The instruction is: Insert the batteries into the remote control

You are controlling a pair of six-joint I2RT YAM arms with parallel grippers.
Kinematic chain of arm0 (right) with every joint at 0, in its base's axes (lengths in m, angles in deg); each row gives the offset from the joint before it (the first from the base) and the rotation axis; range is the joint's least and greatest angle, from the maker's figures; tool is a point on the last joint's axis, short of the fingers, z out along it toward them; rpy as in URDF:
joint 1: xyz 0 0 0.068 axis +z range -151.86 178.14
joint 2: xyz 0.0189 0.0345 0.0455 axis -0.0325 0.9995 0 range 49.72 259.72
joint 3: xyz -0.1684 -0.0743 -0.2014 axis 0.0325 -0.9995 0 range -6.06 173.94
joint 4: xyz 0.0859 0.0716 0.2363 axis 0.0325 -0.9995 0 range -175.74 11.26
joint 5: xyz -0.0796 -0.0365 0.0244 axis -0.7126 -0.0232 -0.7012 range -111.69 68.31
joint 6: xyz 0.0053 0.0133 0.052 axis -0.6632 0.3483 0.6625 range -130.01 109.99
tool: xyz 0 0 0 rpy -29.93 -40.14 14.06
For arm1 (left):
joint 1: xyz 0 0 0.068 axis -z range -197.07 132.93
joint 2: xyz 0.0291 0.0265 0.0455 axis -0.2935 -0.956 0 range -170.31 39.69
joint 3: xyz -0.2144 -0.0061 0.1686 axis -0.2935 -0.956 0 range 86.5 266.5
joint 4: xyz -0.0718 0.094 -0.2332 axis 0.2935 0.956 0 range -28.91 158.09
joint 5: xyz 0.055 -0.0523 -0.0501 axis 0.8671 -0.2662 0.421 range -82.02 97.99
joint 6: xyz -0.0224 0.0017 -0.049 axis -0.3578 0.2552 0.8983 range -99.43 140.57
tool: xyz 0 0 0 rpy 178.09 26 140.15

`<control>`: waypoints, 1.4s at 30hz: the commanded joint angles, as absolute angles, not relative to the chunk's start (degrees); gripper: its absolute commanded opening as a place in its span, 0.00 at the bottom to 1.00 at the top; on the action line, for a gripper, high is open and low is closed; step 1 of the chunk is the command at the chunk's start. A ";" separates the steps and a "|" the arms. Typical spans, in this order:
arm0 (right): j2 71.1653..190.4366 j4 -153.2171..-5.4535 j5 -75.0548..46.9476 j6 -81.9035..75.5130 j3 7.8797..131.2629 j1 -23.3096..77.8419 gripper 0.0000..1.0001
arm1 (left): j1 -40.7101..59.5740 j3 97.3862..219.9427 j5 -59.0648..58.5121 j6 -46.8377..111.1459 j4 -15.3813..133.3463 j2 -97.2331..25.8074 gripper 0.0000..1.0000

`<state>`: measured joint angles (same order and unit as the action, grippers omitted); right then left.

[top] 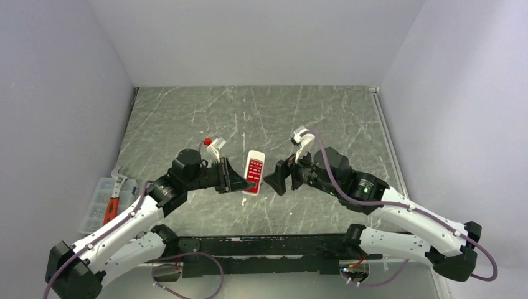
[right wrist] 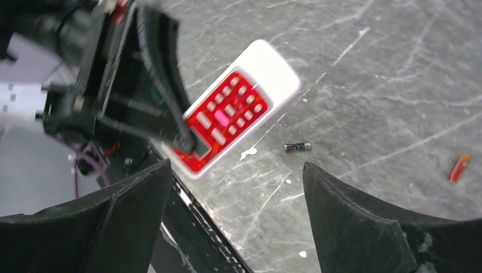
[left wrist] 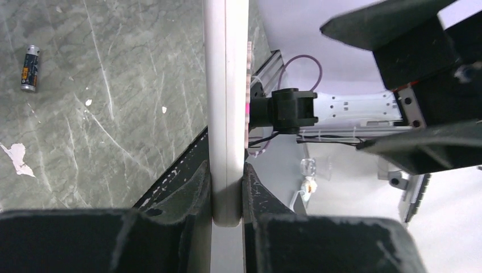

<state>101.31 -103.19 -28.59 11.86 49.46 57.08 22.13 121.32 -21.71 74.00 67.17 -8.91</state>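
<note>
The remote control (top: 254,171) is a small white handset with its red button face turned up, lifted well above the table. My left gripper (top: 241,182) is shut on its near end. In the left wrist view the remote (left wrist: 226,102) shows edge-on, clamped between both pads of that gripper (left wrist: 226,170). My right gripper (top: 277,178) hangs open just right of the remote without touching it. In its own view the right gripper (right wrist: 236,168) stands wide with nothing between the fingers, the remote (right wrist: 233,116) beyond them. One dark battery (right wrist: 298,147) lies on the table, the same battery (left wrist: 29,68) showing far left.
A small red-orange piece (right wrist: 459,167) lies on the marbled table further right. A white scrap (left wrist: 17,159) sits near the battery. A clear compartment box (top: 103,202) with an orange-handled tool (top: 112,208) stands at the left edge. A black rail (top: 261,246) runs along the near edge.
</note>
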 commanded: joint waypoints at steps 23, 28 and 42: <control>88.07 -88.61 1.04 -51.09 39.33 57.68 0.76 | 13.30 114.78 -52.47 98.24 35.99 -9.46 0.00; 88.27 -85.40 -1.61 -56.85 38.37 58.61 0.69 | 13.16 112.30 -55.11 106.68 25.62 -12.87 0.00; 94.49 -92.31 -19.02 -71.45 41.27 67.73 0.66 | 12.39 107.87 -57.71 121.63 4.11 -19.46 0.00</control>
<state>93.84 -91.27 -12.44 -66.06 38.93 65.23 12.78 108.21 -55.67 117.48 13.62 -19.42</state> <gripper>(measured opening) 0.669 0.201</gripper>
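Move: The remote's middle lies roughly 1 cm ahead of the open right hand, 7 cm to its left and 4 cm lower. From the left hand, which already holds the remote's near end, that middle is about 4 cm ahead, 1 cm to the right and 1 cm up. Below on the table are the dark battery, some 4 cm ahead and 8 cm left of the right hand, and a small red piece about 19 cm ahead and 13 cm right of it, both roughly 25 cm down. The empty right hand backs off about 6 cm towards its base, then eases a few centimetres forward and left, rising and sinking again, to bring its fingers up beside the remote; meanwhile its wrist rolls some 80 degrees about the finger line, counter-clockwise seen from behind the hand, and the fingers, still well open, narrow somewhat. The left hand keeps its pinch on the remote's near end, drawing it back and up towards its own base side and turning until the fingers point level and straight to the right. ##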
